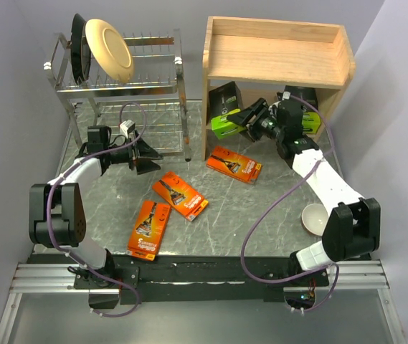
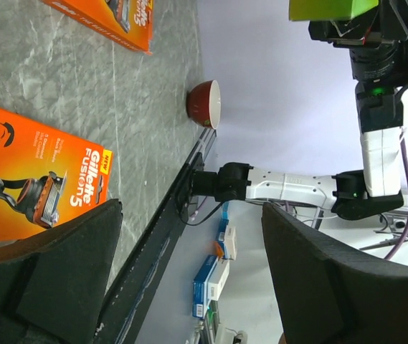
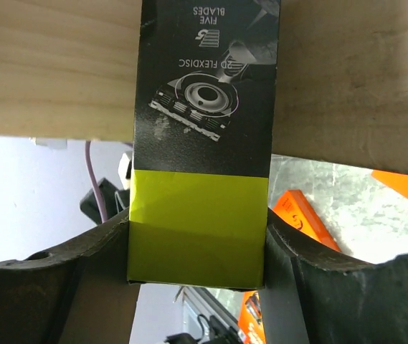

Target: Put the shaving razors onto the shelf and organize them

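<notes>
My right gripper point(image 1: 245, 118) is shut on a black shaving razor pack with a lime-green end point(image 1: 224, 127), held at the mouth of the wooden shelf's point(image 1: 275, 50) lower tier. In the right wrist view both fingers press the sides of the pack's green end point(image 3: 198, 222), with a shelf board point(image 3: 46, 64) behind it. A second black pack point(image 1: 223, 95) stands inside the lower tier. Three orange packs lie flat on the table point(image 1: 234, 164) point(image 1: 181, 195) point(image 1: 149, 228). My left gripper point(image 1: 143, 152) hovers open and empty by the dish rack, and one orange pack point(image 2: 24, 186) lies beside its finger.
A chrome wire dish rack point(image 1: 117, 79) with plates stands at the back left. A small bowl point(image 1: 314, 218) sits near the right arm's base and shows red-sided in the left wrist view point(image 2: 207, 104). The shelf's top tier has a raised rim.
</notes>
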Robot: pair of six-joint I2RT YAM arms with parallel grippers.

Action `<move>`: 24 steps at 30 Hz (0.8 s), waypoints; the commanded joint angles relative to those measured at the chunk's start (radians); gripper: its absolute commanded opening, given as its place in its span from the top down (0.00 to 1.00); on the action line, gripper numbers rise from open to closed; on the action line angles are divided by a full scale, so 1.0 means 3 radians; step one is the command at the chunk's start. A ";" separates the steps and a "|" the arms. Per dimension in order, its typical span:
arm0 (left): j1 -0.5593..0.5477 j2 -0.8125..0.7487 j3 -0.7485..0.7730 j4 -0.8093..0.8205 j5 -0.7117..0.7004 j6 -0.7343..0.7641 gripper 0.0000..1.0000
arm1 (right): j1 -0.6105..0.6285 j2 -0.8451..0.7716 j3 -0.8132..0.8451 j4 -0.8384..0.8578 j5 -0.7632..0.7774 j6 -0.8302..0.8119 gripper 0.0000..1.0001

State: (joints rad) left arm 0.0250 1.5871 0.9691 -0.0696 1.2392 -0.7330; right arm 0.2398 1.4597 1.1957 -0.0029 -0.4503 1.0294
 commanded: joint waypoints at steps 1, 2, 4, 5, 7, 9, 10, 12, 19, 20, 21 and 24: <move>0.0014 -0.0208 0.0001 -0.0115 -0.0015 0.0244 0.16 | 0.0157 0.0109 0.0233 -0.0103 0.0141 0.0138 0.69; 0.0014 -0.0223 -0.0004 -0.0126 -0.0020 0.0250 0.16 | 0.0172 0.0135 0.0243 -0.0128 0.0166 0.0138 0.60; 0.0019 -0.0233 -0.0004 -0.0131 -0.0020 0.0255 0.16 | 0.0198 0.0145 0.0238 -0.0179 0.0222 0.0112 0.49; 0.0019 -0.0238 -0.0004 -0.0131 -0.0025 0.0255 0.16 | 0.0208 0.0145 0.0207 -0.0210 0.0243 0.0112 0.40; 0.0029 -0.0239 -0.0009 -0.0111 -0.0020 0.0245 0.16 | 0.0208 0.0135 0.0156 -0.0165 0.0259 0.0102 0.33; 0.0034 -0.0233 -0.0014 -0.0090 -0.0020 0.0229 0.16 | 0.0208 0.0089 0.0085 -0.0123 0.0279 0.0087 0.25; 0.0039 -0.0233 -0.0019 -0.0070 -0.0020 0.0209 0.16 | 0.0208 0.0084 0.0069 -0.0118 0.0284 0.0076 0.22; 0.0039 -0.0223 -0.0045 -0.0003 -0.0015 0.0168 0.16 | 0.0203 0.0033 0.0018 -0.0083 0.0284 0.0036 0.09; 0.0039 -0.0218 -0.0070 0.0155 0.0031 0.0040 0.16 | 0.0203 -0.0090 -0.0028 -0.0169 0.0366 -0.0108 0.00; 0.0039 -0.0223 -0.0070 0.0155 0.0031 0.0040 0.16 | 0.0198 -0.0110 -0.0033 -0.0190 0.0361 -0.0118 0.00; 0.0039 -0.0223 -0.0076 0.0165 0.0031 0.0035 0.16 | 0.0198 -0.0136 -0.0043 -0.0185 0.0351 -0.0164 0.00; 0.0045 -0.0249 -0.0101 0.0196 0.0037 0.0025 0.16 | 0.0193 -0.0248 -0.0094 -0.0195 0.0351 -0.0261 0.00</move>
State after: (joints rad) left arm 0.0345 1.5524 0.9485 -0.0616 1.2331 -0.7204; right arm 0.2966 1.4723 1.1778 -0.0887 -0.3580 1.0039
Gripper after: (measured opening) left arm 0.839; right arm 0.999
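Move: The black-and-green razor box is already in the right fingers, held by its lime end. Its place, the left end of the lower shelf, lies about 6 cm ahead of that hand, 4 cm left and 4 cm below. The other razor box stands some 21 cm to the right of the hand and 6 cm ahead; the orange razor pack on the table is about 4 cm back, straight below by 25 cm. From the left hand that shelf place is about 13 cm ahead, 20 cm right and 5 cm up. The black-and-green box is lowered onto the left end of the lower shelf by the right hand, which first eases a bit left, then sinks about 4 cm in all, with the fingertips tipping some 5 degrees downward. On the way down the fingers open fully and release their pinch on the lime end, staying around it as the hand ends almost in place. ##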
